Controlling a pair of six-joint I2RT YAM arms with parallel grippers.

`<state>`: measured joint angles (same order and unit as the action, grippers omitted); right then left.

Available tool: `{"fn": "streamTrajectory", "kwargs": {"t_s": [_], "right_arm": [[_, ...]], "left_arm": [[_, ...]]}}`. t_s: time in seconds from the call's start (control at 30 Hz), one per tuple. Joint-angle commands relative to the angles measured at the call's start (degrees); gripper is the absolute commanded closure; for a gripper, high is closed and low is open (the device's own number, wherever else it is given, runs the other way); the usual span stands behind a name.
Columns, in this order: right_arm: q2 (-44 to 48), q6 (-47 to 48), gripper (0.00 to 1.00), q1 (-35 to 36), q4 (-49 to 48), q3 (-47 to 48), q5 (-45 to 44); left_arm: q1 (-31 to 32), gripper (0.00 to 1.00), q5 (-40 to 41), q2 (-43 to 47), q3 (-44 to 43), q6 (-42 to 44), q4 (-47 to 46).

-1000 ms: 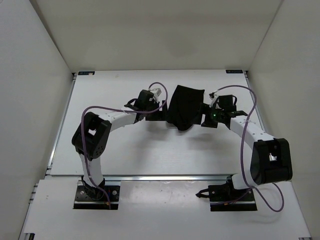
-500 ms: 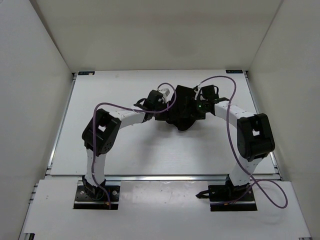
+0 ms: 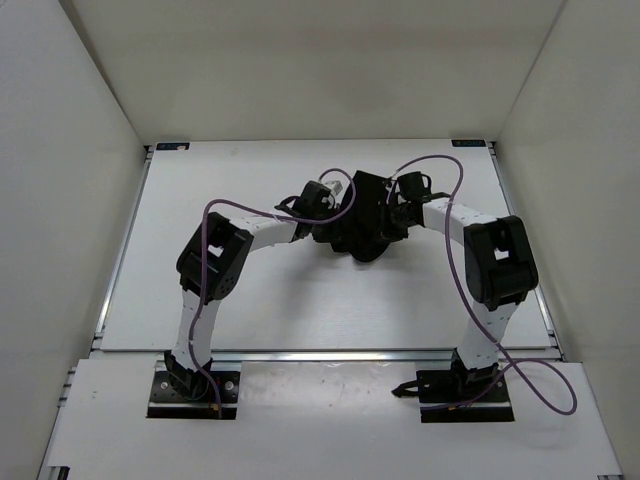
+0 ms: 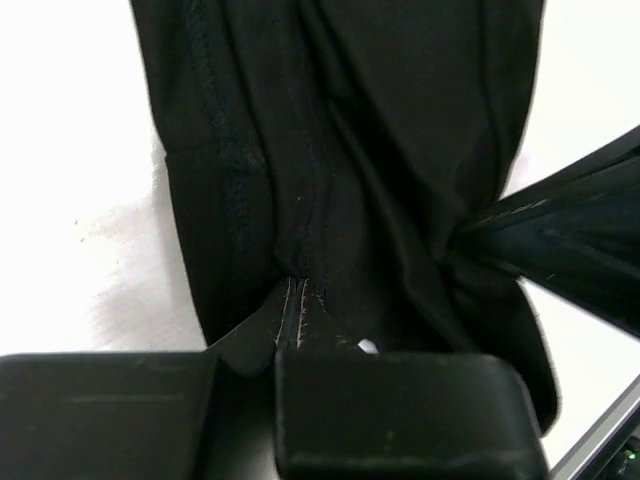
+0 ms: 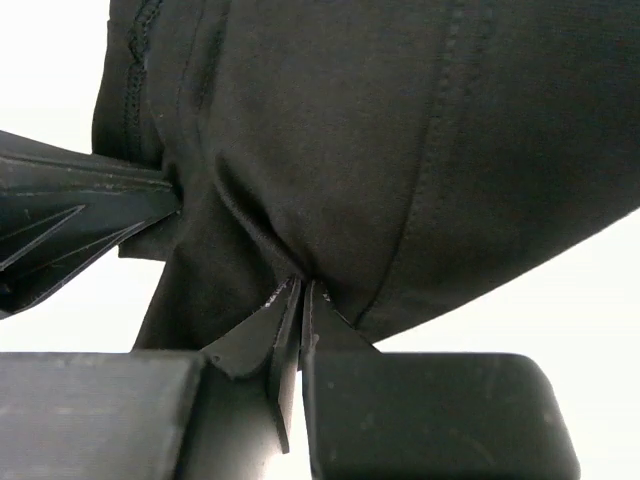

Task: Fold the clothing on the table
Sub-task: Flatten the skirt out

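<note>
The black clothing [image 3: 367,215] lies bunched in the middle of the white table [image 3: 200,290], between the two arms. From its left side my left gripper [image 3: 338,222] is shut on the clothing; the left wrist view shows the jaws pinching a fold of the clothing [image 4: 330,150] at my left gripper [image 4: 297,290]. From the right, my right gripper [image 3: 392,220] is shut on the clothing too, its tips meeting at my right gripper [image 5: 300,290] on a pinched ridge of the clothing [image 5: 350,130]. Each wrist view shows the other gripper's fingers at its edge.
White walls [image 3: 90,200] close in the table on the left, right and back. An aluminium rail [image 3: 330,352] runs along the near edge, with the two arm bases below it. Purple cables [image 3: 450,170] loop above both arms.
Both arms moved inward onto the clothing from either side, and both grippers went from open to shut on the fabric, which has bunched narrower.
</note>
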<state>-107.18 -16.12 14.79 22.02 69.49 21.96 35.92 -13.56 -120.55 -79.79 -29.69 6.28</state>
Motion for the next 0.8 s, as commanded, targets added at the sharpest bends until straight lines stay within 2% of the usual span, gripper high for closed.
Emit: {"fn": "streamTrajectory", "kwargs": {"t_s": [0.0, 0.2, 0.27, 0.5, 0.63, 0.77], "right_arm": [[1.3, 1.6, 1.00, -1.3, 0.6, 1.3, -0.9], [5.3, 4.1, 0.99, -6.3, 4.6, 3.6, -2.3], [9.2, 4.9, 1.00, -9.9, 5.5, 3.7, -2.4], [18.1, 7.2, 1.00, -20.6, 5.0, -4.6, -1.8], [19.8, 6.2, 1.00, -21.3, 3.6, -10.2, -2.0], [20.4, 4.8, 0.99, -20.3, 1.6, -15.0, -0.8]], "left_arm": [[-0.6, 1.00, -0.6, 1.5, -1.9, 0.4, 1.6], [-4.4, 1.00, 1.5, 5.6, -1.0, 3.4, 5.0], [-6.3, 1.00, 2.2, 7.7, 0.1, 4.2, 5.5], [-12.3, 1.00, 3.9, 18.2, 7.7, 5.5, 6.3], [-13.3, 1.00, 6.8, 23.5, 10.8, 6.5, 7.7], [-13.0, 1.00, 6.0, 25.8, 14.2, 6.8, 8.4]]}}
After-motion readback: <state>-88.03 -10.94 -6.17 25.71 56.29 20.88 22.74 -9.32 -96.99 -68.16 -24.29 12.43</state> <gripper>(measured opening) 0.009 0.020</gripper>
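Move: Both closed grippers already pinch the rumpled black skirt, one on each side, some 14 cm apart. Its middle lies about 9 cm right and 7 cm ahead of the left hand, and about 5 cm left and 7 cm ahead of the right hand, roughly at fingertip height. Bare table waits outboard: about 14 cm to the left of the left hand, and about 14 cm to the right of the right hand. Outward in opposite directions, slowly and low at first, then in a quick lift, the hands draw the pinched skirt apart: left hand about 13 cm left, rising some 9 cm; right hand about 15 cm right, rising nearly as much, then sinking about 5 cm while drawing back. The left wrist turns a little counter-clockwise, the right clockwise; both keep their grip. ##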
